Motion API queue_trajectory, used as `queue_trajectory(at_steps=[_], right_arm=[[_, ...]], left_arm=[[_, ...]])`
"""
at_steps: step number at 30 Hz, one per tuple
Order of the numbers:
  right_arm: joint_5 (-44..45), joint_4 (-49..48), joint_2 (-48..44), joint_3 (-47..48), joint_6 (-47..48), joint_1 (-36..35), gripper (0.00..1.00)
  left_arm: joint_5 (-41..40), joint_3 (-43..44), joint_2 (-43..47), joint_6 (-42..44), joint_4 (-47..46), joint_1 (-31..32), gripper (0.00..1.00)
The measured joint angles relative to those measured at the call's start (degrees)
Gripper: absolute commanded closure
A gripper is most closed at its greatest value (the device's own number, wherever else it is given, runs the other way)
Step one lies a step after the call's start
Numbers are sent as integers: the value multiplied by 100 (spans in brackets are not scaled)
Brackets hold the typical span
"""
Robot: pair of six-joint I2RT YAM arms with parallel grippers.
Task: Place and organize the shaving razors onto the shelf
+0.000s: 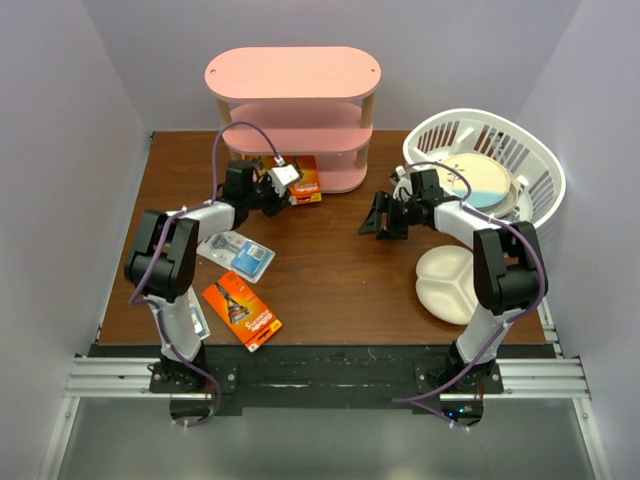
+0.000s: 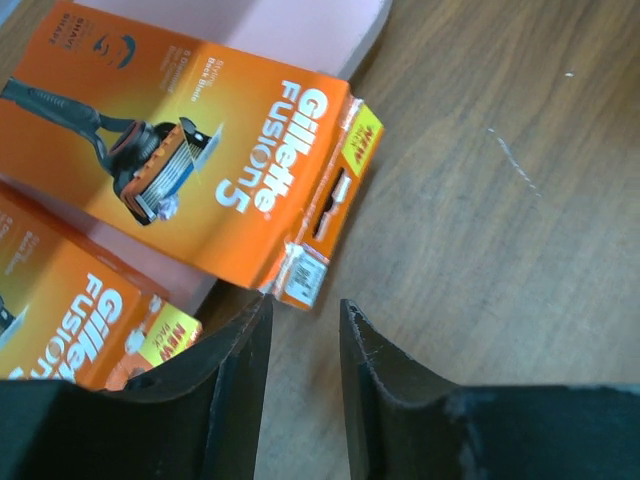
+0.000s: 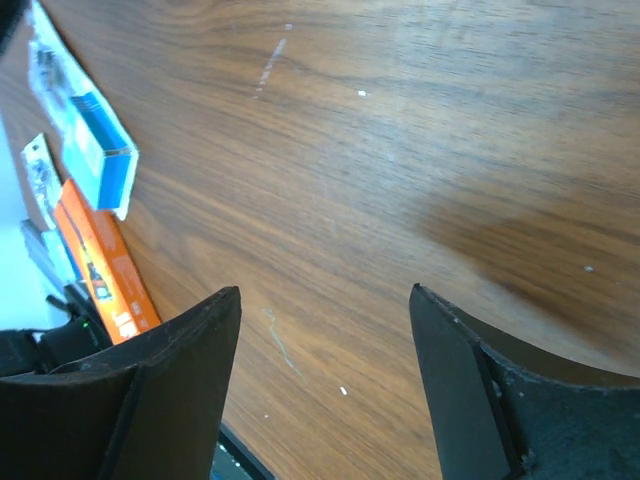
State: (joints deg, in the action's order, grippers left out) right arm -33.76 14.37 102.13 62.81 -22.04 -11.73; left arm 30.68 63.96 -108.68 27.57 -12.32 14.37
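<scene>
The pink shelf [image 1: 293,72] stands at the back. Two orange razor packs lie on its bottom board, one [image 2: 180,150] further in, the other [image 2: 70,320] closer to the left; from above they show as one orange patch [image 1: 308,180]. My left gripper [image 2: 305,312] is open by a narrow gap, its tips just short of the upper pack's hang tab, holding nothing. A third orange pack [image 1: 242,310] and a white-and-blue pack [image 1: 240,252] lie on the table at the front left. My right gripper [image 3: 325,295] hangs open over bare wood mid-table.
A white slatted basket [image 1: 535,165] with a plate inside stands at the back right. A white divided plate [image 1: 455,285] lies in front of it. Another white-and-blue pack [image 1: 198,322] peeks out under my left arm.
</scene>
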Motion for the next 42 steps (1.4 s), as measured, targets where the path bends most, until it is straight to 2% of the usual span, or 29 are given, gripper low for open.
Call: queue_trajectory(at_steps=[2, 4, 5, 7, 8, 11, 16, 20, 23, 28, 34, 42], right_arm=[[-37, -68, 0, 2, 22, -17, 32], [-28, -160, -2, 17, 76, -63, 35], [4, -247, -7, 31, 162, -114, 42], [107, -525, -17, 48, 356, -295, 56], [184, -592, -17, 94, 476, -396, 69], [407, -758, 96, 496, 966, -828, 82], [789, -1104, 852, 1661, 1993, -1475, 86], [1207, -1176, 1287, 2024, 2975, -1882, 90], [1399, -988, 1626, 2387, 3609, -2107, 98], [1735, -562, 2175, 3211, 4356, -2293, 98], [2122, -492, 2214, 3265, 5254, -2356, 97], [2522, -452, 2481, 3576, 5910, -2564, 96]], left_arm=[[28, -225, 225, -9, 15, -2, 60], [72, -474, 568, -66, 85, -4, 67], [81, -616, 802, -131, 109, -4, 69], [90, -909, 1342, -260, 122, -7, 95], [87, -1049, 1624, -348, 125, -7, 100], [39, -1534, 2468, -713, 98, -7, 100], [-295, -1832, 3510, -1268, 323, -9, 100], [-1034, -1888, 4253, -1665, 501, -13, 100], [-1613, -1888, 4701, -1840, 518, -72, 100], [-2087, -1888, 5045, -1969, 605, -476, 100], [-2326, -2046, 5252, -2011, 651, -859, 100], [-2365, -2286, 5383, -2020, 610, -986, 100]])
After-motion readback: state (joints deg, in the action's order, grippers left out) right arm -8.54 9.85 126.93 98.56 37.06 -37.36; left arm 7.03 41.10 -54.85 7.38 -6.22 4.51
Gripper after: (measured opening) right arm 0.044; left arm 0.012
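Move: The second orange razor box, on the bottom shelf with its near end jutting out, has its middle some 18 cm ahead of the right hand and 15 cm to its left, at about its height; the first orange box lies about 9 cm farther left of it. From the left hand, at the second box's near left corner, that box's middle is about 9 cm ahead and 3 cm to the right. The blue razor pack lies some 12 cm back and 12 cm left of the left hand, a little lower. The right hand brings its closing fingertips up to the middle of the second box's near end, seeming to touch it: about 18 cm left and 11 cm forward, arching up a little on the way and slowing at the end, while the wrist rolls some 80 degrees counter-clockwise. The left hand clears out first, back and up, then left, shutting its fingers and turning counter-clockwise. ##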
